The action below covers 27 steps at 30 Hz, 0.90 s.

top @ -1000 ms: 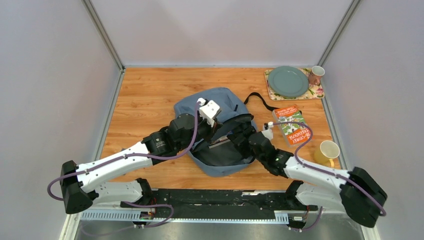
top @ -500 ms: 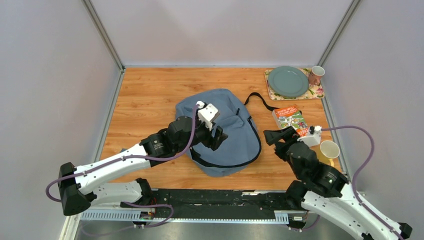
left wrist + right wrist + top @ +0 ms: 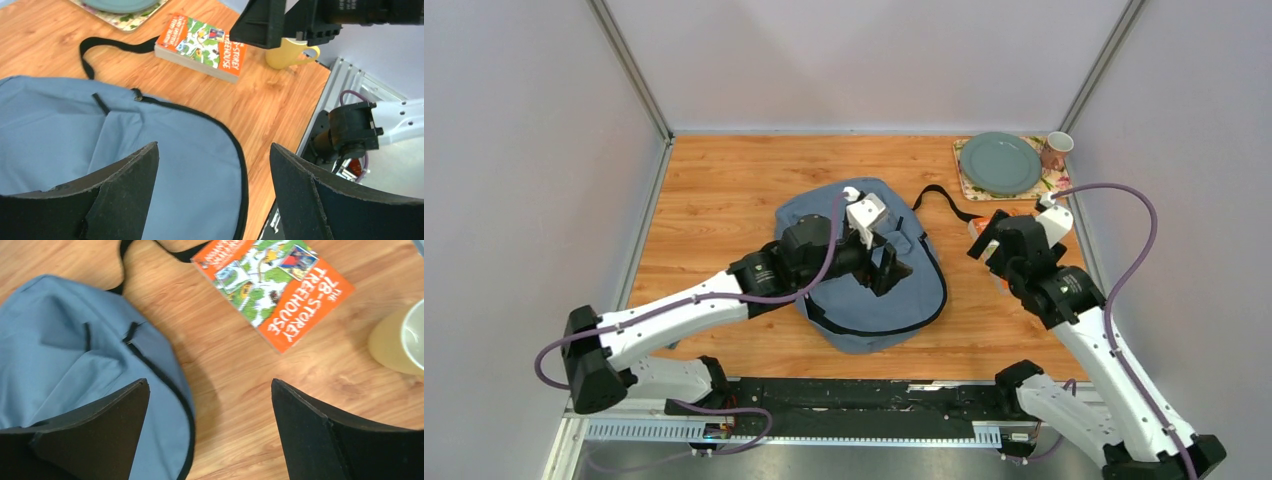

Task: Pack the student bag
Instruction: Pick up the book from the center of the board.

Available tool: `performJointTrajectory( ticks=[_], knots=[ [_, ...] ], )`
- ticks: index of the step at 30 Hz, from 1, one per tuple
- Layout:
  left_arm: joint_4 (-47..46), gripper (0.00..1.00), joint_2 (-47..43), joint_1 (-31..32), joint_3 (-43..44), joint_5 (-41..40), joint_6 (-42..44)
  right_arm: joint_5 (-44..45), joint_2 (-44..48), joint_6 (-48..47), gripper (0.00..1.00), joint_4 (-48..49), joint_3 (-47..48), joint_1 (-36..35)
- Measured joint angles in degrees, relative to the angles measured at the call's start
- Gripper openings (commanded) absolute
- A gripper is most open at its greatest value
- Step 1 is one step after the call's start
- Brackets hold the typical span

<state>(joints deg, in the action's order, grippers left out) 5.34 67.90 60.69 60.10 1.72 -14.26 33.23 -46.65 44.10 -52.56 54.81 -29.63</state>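
The student bag (image 3: 864,305), grey-blue with a dark zip line, lies flat in the middle of the wooden table; it also shows as the bag (image 3: 150,150) in the left wrist view and the bag (image 3: 75,355) in the right wrist view. My left gripper (image 3: 891,263) hovers over its right half, open and empty, seen from its own wrist as the left gripper (image 3: 214,147). My right gripper (image 3: 986,238) is raised to the bag's right, open and empty, seen as the right gripper (image 3: 210,381) above bare wood at the bag's edge. An orange book (image 3: 272,287) lies just beyond it, the same book (image 3: 200,45).
A yellow mug (image 3: 400,340) stands right of the book. A black strap (image 3: 939,200) trails from the bag's top. At the back right a green plate (image 3: 999,163) sits on a floral mat beside a brown cup (image 3: 1056,150). Walls close three sides.
My left gripper opened and let go of the bag, whose mouth fell flat, and it shifted right. My right arm pulled out of the bag and swung up over the book, opening wider.
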Motion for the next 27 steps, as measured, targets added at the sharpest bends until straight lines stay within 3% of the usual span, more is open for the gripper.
performJointTrajectory(
  ticks=[4, 7, 16, 20, 27],
  knots=[
    [-4.83, 0.88, 7.21, 0.00, 1.70, 1.90, -2.16, -9.01, -3.43, -4.46, 0.95, 0.17, 0.20, 14.27],
    [-6.73, 0.87, 16.52, 0.00, 7.74, 4.11, -4.22, -14.21, -7.45, -6.49, 0.95, 1.40, 0.83, 22.03],
    [-8.98, 0.87, 43.25, -1.07, 32.48, 13.70, -12.22, -26.97, -28.09, -9.01, 0.94, 10.99, 5.35, 39.34],
    [-10.78, 0.87, 52.68, -3.02, 40.24, 18.88, -18.60, -28.87, -37.88, -10.69, 0.94, 12.22, 10.32, 42.62],
    [-11.72, 0.81, 63.91, -6.03, 43.74, 21.22, -26.93, -30.84, -49.03, -13.77, 0.93, 14.80, 17.49, 44.13]
  ],
)
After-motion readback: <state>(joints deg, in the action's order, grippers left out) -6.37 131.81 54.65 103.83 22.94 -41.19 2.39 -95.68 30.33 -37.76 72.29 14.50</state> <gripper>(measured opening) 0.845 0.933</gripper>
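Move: The orange book lies about 13 cm ahead of the right hand, 13 cm to its right and 19 cm below. From the left hand, it is some 16 cm ahead, 34 cm right and 26 cm down. The bag's middle is roughly 12 cm ahead of the left hand and 3 cm to its left. The yellow mug stands about 15 cm right of the book and 10 cm nearer; the plate is some 25 cm beyond the book and 4 cm left. Swing the open left gripper about 21 cm right and some 11 cm forward, away from the bag to the book's left side, sinking 15 cm, mostly late, and tipping the fingers down roughly 35 degrees. Bring the open right gripper forward, right and down in one sweep until it is low over the book, also tilting it downward. Touch nothing yet. ##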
